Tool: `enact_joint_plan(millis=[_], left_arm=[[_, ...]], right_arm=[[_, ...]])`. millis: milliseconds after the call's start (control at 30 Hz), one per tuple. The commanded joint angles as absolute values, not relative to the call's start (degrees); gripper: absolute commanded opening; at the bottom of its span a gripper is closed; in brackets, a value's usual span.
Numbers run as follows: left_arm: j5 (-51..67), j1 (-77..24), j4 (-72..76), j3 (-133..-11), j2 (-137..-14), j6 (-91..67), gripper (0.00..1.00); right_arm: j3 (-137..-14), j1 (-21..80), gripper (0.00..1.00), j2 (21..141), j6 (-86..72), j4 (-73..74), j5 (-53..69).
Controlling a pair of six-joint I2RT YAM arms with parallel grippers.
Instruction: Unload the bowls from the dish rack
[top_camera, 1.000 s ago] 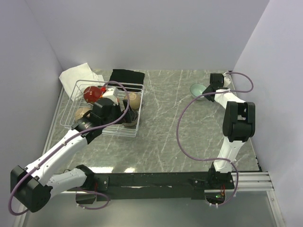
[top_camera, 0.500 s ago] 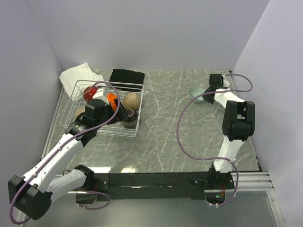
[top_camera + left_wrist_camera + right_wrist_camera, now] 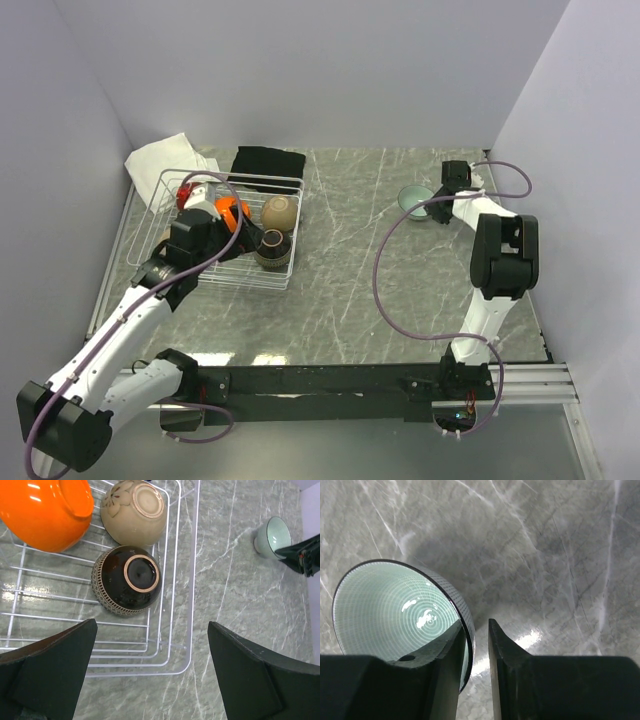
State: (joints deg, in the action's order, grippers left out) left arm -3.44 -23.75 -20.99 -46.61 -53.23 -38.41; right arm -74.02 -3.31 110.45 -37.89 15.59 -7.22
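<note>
The white wire dish rack (image 3: 215,283) (image 3: 193,580) holds a dark red bowl (image 3: 186,196), an orange bowl (image 3: 233,211) (image 3: 47,510), a beige bowl (image 3: 280,211) (image 3: 134,511) and an upturned dark brown bowl (image 3: 272,248) (image 3: 127,580). My left gripper (image 3: 248,238) (image 3: 150,680) hangs wide open above the rack's near right corner, holding nothing. The pale teal bowl (image 3: 414,200) (image 3: 395,610) (image 3: 270,534) rests tilted on the table at the far right. My right gripper (image 3: 432,200) (image 3: 476,625) straddles its rim, jaws slightly parted, with a gap beside the outer finger.
A white cloth (image 3: 160,158) and a black cloth (image 3: 268,160) lie behind the rack. Grey walls close in on the left, back and right. The marble table (image 3: 340,260) stretches between the rack and the teal bowl.
My left arm drew back toward the near left, uncovering the orange and dark brown bowls. My right gripper's jaws parted from the teal bowl's rim.
</note>
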Motion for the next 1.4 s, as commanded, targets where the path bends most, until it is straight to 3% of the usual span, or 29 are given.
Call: enact_joint_plan(millis=[0, 100, 200, 300, 400, 900, 1367], left_arm=[[-1.32, -22.15, -18.99, -46.93, -53.44, -39.37, 0.99], [-0.53, -20.83, -18.37, -47.2, -54.05, -39.72, 1.0], [-0.44, -19.43, -18.11, -47.99, -55.02, -39.73, 0.99], [0.61, -17.58, -18.11, -49.39, -56.6, -39.03, 0.99], [0.79, -14.52, -18.02, -50.88, -58.79, -38.15, 0.99], [5.26, -1.95, -16.53, -60.46, -76.27, -31.12, 0.99], [13.27, 1.14, -20.56, -71.98, -93.86, -25.84, 0.99]], right_arm=[[-72.08, -3.6, 0.36, 105.48, -37.79, 14.77, -7.56], [-70.93, -3.6, 0.49, 103.37, -38.05, 14.85, -6.94], [-70.49, -3.52, 0.74, 100.47, -37.97, 16.25, -5.72], [-69.35, -2.38, 0.9, 96.35, -37.18, 17.92, -6.58], [-66.99, -0.44, 0.98, 90.99, -36.65, 18.72, -9.13], [-54.15, 21.44, 1.0, 67.78, -32.17, 14.16, -10.03], [-47.99, 28.04, 1.0, 64.25, -30.94, 9.67, -1.49]])
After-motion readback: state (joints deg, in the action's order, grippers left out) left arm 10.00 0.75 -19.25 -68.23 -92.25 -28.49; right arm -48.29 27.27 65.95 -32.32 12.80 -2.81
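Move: About 14 cm ahead of the left hand, 10 cm to its left and 14 cm below lies the orange bowl in the rack. From that hand the red bowl is roughly 20 cm ahead and 19 cm left, the beige one 16 cm ahead and 2 cm right, the black one 7 cm ahead and 1 cm right, all similarly low. The right hand has the green bowl's middle 5 cm left, 1 cm ahead, slightly lower; the orange bowl is some 55 cm left, 4 cm back, slightly higher. Opening wide from an already started release, the right fingers come free of the green bowl's rim; that hand rises about 15 cm and swings left and back towards the rack, turning counter-clockwise and tipping up. Meanwhile the left hand, still wide open, goes forward and left, then sinks some 7 cm, tipping down, to come over the orange bowl beside the red one. ##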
